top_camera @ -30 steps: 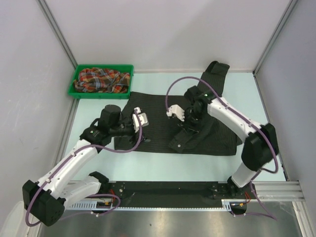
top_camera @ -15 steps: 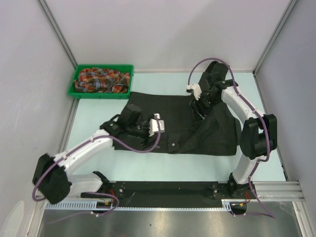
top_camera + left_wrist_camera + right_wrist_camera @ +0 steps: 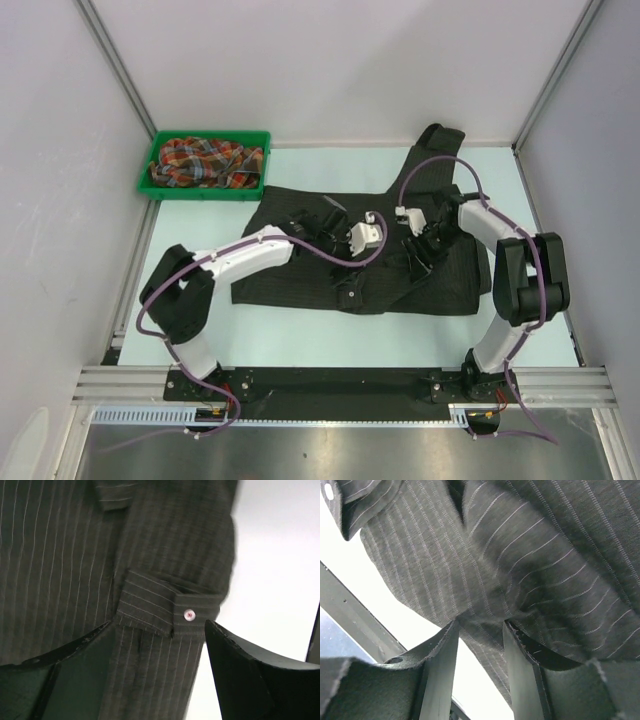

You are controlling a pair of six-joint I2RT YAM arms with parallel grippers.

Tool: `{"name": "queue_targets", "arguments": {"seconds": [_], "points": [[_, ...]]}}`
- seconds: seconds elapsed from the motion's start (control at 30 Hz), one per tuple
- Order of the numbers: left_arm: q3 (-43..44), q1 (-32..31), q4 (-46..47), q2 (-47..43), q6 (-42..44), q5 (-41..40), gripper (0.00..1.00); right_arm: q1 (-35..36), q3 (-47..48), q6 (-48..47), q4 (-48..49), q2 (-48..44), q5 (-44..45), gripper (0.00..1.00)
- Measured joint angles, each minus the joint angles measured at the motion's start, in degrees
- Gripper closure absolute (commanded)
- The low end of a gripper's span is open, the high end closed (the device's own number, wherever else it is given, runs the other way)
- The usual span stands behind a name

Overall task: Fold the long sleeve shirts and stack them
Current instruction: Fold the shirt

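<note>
A black pinstriped shirt (image 3: 455, 285) lies spread across the middle of the table, with one sleeve (image 3: 440, 145) trailing toward the back wall. My left gripper (image 3: 357, 260) reaches over its centre. In the left wrist view the left gripper (image 3: 159, 630) is open, its jaws straddling a sleeve just below the buttoned cuff (image 3: 150, 607). My right gripper (image 3: 415, 255) is low over the shirt's right half. There the right gripper (image 3: 481, 627) is part shut, its jaws apart with a raised fold of pinstriped cloth (image 3: 485, 615) at the tips. The plaid shirt (image 3: 205, 162) lies crumpled in the bin.
The green bin (image 3: 200, 196) stands at the back left corner. Grey walls close in the back and both sides. A metal rail (image 3: 340, 385) carrying the arm bases runs along the near edge.
The left arm has swung right across the shirt to the sleeve cuff. The right gripper opened, released the folded part, drew back, then came down onto the shirt's right half.
</note>
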Motion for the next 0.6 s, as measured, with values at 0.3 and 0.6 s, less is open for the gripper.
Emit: {"name": "queue_targets", "arguments": {"seconds": [0.3, 0.6], "points": [[-0.1, -4.2, 6.0, 5.6, -22.1, -17.4, 0.22, -0.6, -5.4, 2.1, 3.3, -3.1, -0.8, 0.54], [-0.7, -6.5, 8.2, 6.9, -27.4, -25.0, 0.56, -2.6, -5.0, 4.0, 4.4, -3.1, -2.8, 0.48]]}}
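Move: Just in front of and below the left hand lies the shirt's buttoned cuff, about 3 cm to its right, 1 cm ahead and some 7 cm down. The folded-over sleeve runs on from that cuff, its middle roughly 8 cm farther right and 1 cm farther out; the shirt's near edge is about 4 cm back from the cuff. From the right hand the cuff lies about 16 cm left, 2 cm back and 3 cm below. Sinking about 5 cm onto the buttoned cuff, the left hand also eases some 2 cm forward and turns roughly 30 degrees counter-clockwise; its wide-open fingers straddle the cuff and begin to close late on, still well apart. The right hand stays low at the sleeve, half open, shifting about 1.5 cm back and then part-way forward again. ##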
